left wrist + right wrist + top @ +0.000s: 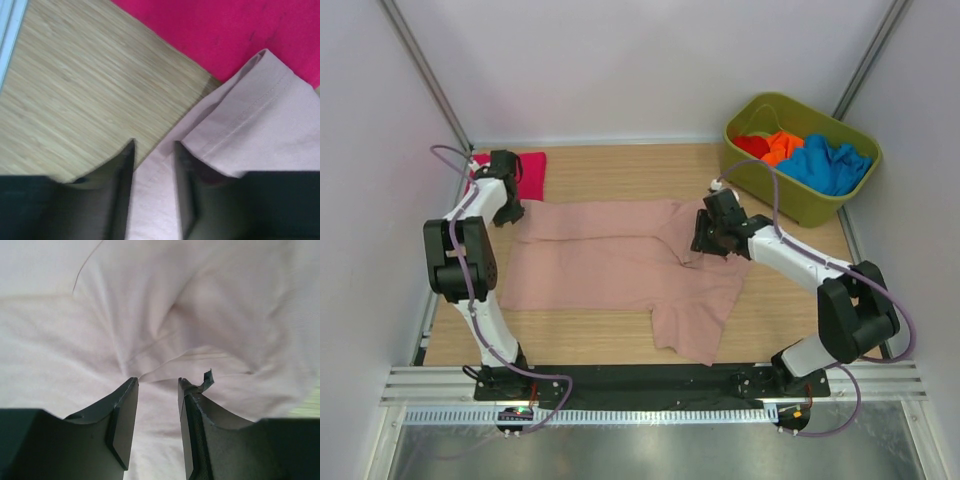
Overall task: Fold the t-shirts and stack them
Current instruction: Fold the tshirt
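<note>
A dusty-pink t-shirt (610, 265) lies spread across the wooden table, one sleeve trailing toward the front edge. A folded magenta t-shirt (528, 172) sits at the back left corner, its edge just behind the pink one. My left gripper (508, 212) hangs over the pink shirt's back left corner with its jaws open; in the left wrist view (154, 145) pink cloth (260, 115) lies between and under the fingers, with the magenta shirt (240, 30) beyond. My right gripper (705, 238) stands open over rumpled pink cloth (150, 305), gripping nothing (157, 382).
An olive-green tub (790, 200) at the back right holds a red shirt (752, 145), an orange shirt (782, 145) and a blue shirt (830, 165). Bare wood (580, 335) shows in front of the pink shirt. White walls close in on three sides.
</note>
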Controlling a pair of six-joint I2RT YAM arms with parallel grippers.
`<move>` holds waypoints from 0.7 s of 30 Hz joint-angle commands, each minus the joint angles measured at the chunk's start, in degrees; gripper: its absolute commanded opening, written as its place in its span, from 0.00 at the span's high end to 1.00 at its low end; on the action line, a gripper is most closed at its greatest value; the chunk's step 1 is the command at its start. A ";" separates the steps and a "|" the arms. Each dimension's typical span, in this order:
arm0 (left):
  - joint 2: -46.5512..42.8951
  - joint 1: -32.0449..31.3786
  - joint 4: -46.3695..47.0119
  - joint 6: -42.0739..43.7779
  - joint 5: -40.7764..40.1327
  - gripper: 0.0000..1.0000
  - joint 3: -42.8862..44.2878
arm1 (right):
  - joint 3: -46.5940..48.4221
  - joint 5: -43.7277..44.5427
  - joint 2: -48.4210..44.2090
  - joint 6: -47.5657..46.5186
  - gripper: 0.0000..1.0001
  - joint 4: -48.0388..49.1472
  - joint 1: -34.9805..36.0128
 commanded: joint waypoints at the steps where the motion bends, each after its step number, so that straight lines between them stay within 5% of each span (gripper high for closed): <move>1: -4.62 -0.12 -2.67 -0.67 -4.52 0.56 1.84 | 3.07 7.65 -2.57 1.75 0.56 -5.18 -4.90; 7: -12.01 -0.12 3.21 -3.22 5.40 0.40 -6.77 | 0.70 4.59 -0.65 2.28 0.55 -2.56 -13.70; 21: -5.25 2.07 5.15 -8.15 14.90 0.36 -8.45 | -3.34 -0.60 3.41 8.43 0.54 3.85 -16.17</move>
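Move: The right hand goes for the pink t-shirt's folded flap corner by its right edge, about 10 cm to the right, 3 cm ahead and 4 cm below. The green bin stands some 24 cm ahead and 25 cm right of that hand. The left hand's target, the near edge of the folded-over strip at the shirt's left end, lies about 2 cm back, 4 cm right and 2 cm below; the red folded shirt is about 12 cm straight ahead. Sideways to the right and a little forward, the right hand sweeps quickly some 10 cm over the pink shirt to its right-edge flap, turning about 20 degrees clockwise, then eases down, fingers staying half open. The left hand opens further, lifts nearly 3 cm while backing, then shifts right and sinks over the strip's near edge, rolling its left side down about 15 degrees. ##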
